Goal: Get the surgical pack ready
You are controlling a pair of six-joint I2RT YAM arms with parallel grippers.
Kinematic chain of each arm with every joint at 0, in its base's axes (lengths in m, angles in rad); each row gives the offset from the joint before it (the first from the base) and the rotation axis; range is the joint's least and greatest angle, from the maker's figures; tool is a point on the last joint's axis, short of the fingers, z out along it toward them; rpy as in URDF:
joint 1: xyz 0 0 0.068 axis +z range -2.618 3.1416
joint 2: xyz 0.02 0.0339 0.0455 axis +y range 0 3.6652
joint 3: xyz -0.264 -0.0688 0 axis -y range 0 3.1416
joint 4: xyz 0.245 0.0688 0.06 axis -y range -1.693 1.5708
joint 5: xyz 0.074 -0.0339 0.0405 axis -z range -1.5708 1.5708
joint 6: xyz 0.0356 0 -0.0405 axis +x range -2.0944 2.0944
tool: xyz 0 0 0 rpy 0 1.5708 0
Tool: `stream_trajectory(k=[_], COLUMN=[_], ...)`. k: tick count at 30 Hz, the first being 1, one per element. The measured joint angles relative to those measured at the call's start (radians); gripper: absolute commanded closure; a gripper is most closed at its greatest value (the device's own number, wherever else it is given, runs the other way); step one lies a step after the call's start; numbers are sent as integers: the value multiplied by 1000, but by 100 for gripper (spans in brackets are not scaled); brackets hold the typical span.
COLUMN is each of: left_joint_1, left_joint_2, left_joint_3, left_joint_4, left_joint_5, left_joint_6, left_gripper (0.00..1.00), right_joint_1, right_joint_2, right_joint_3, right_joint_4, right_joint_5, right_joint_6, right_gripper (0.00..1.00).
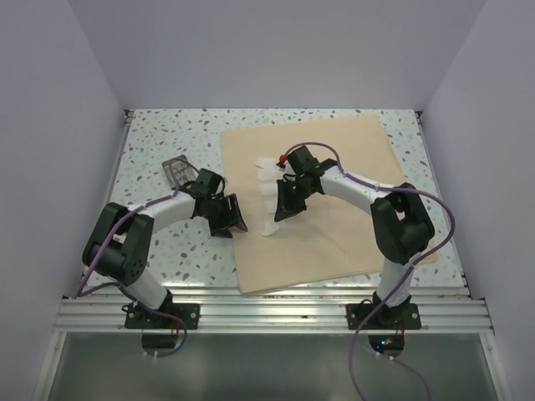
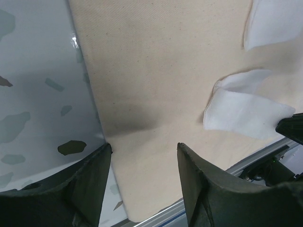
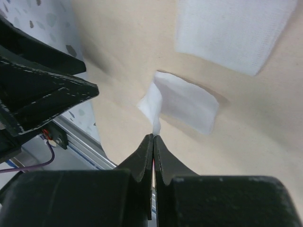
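Observation:
The surgical pack's tan cloth (image 1: 334, 234) lies spread flat on the table. White gauze squares (image 1: 267, 164) lie in a row near its left side. My right gripper (image 3: 154, 137) is shut on the corner of one gauze square (image 3: 187, 101), and that corner is lifted off the cloth (image 3: 118, 61). Another gauze square (image 3: 236, 33) lies flat beyond it. My left gripper (image 2: 144, 149) hangs open over the cloth's left edge (image 2: 161, 61) with nothing between its fingers. In the top view it (image 1: 229, 217) sits just left of the right gripper (image 1: 282, 212).
A small clear plastic box (image 1: 178, 171) lies on the speckled table (image 1: 159, 134) left of the cloth, behind the left arm. A metal rail (image 1: 276, 311) runs along the near edge. Grey walls close in the table on three sides.

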Motion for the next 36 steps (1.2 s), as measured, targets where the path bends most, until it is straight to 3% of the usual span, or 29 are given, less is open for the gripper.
stream_trajectory(k=[13, 15, 16, 18, 19, 22, 36], left_joint_1=[0, 0, 0, 0, 0, 0, -2], left_joint_2=[23, 23, 24, 26, 27, 33, 43], left_joint_3=[21, 22, 23, 25, 26, 31, 41], left_joint_4=[0, -1, -1, -1, -1, -1, -1], left_joint_5=[14, 14, 14, 14, 14, 17, 26], left_joint_6=[-18, -18, -18, -18, -18, -18, -18], left_gripper=[38, 38, 38, 38, 38, 38, 38], right_joint_1=[-27, -27, -27, -27, -27, -27, -28], right_joint_2=[34, 34, 34, 34, 34, 34, 71], right_joint_3=[-15, -16, -16, -16, -16, -24, -42], right_joint_4=[1, 1, 0, 0, 0, 0, 18], right_joint_5=[48, 52, 55, 67, 75, 92, 98], right_joint_6=[-34, -38, -40, -45, -46, -55, -66], right_gripper=[100, 92, 81, 71, 59, 50, 51])
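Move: The right hand, shut on a lifted flap of the nearest white gauze, has that gauze's middle about 5 cm below it and roughly 1 cm ahead. The next gauze lies some 7 cm ahead of the hand, also about 5 cm below and level sideways, with a third about 4 cm beyond that one. From the left hand, low at the drape's left edge, the held gauze lies about 9 cm to the right and 1 cm ahead. Still pinching the flap, the right hand brings it down and over to the right, then lets go as the fingers open to about half, sinking on to nearly 5 cm lower and 3 cm to the right, its fingers tilting some 8 degrees nearer to vertical. The left hand stays low with a fingertip on the drape's edge, creeping about 1 cm forward and right. ##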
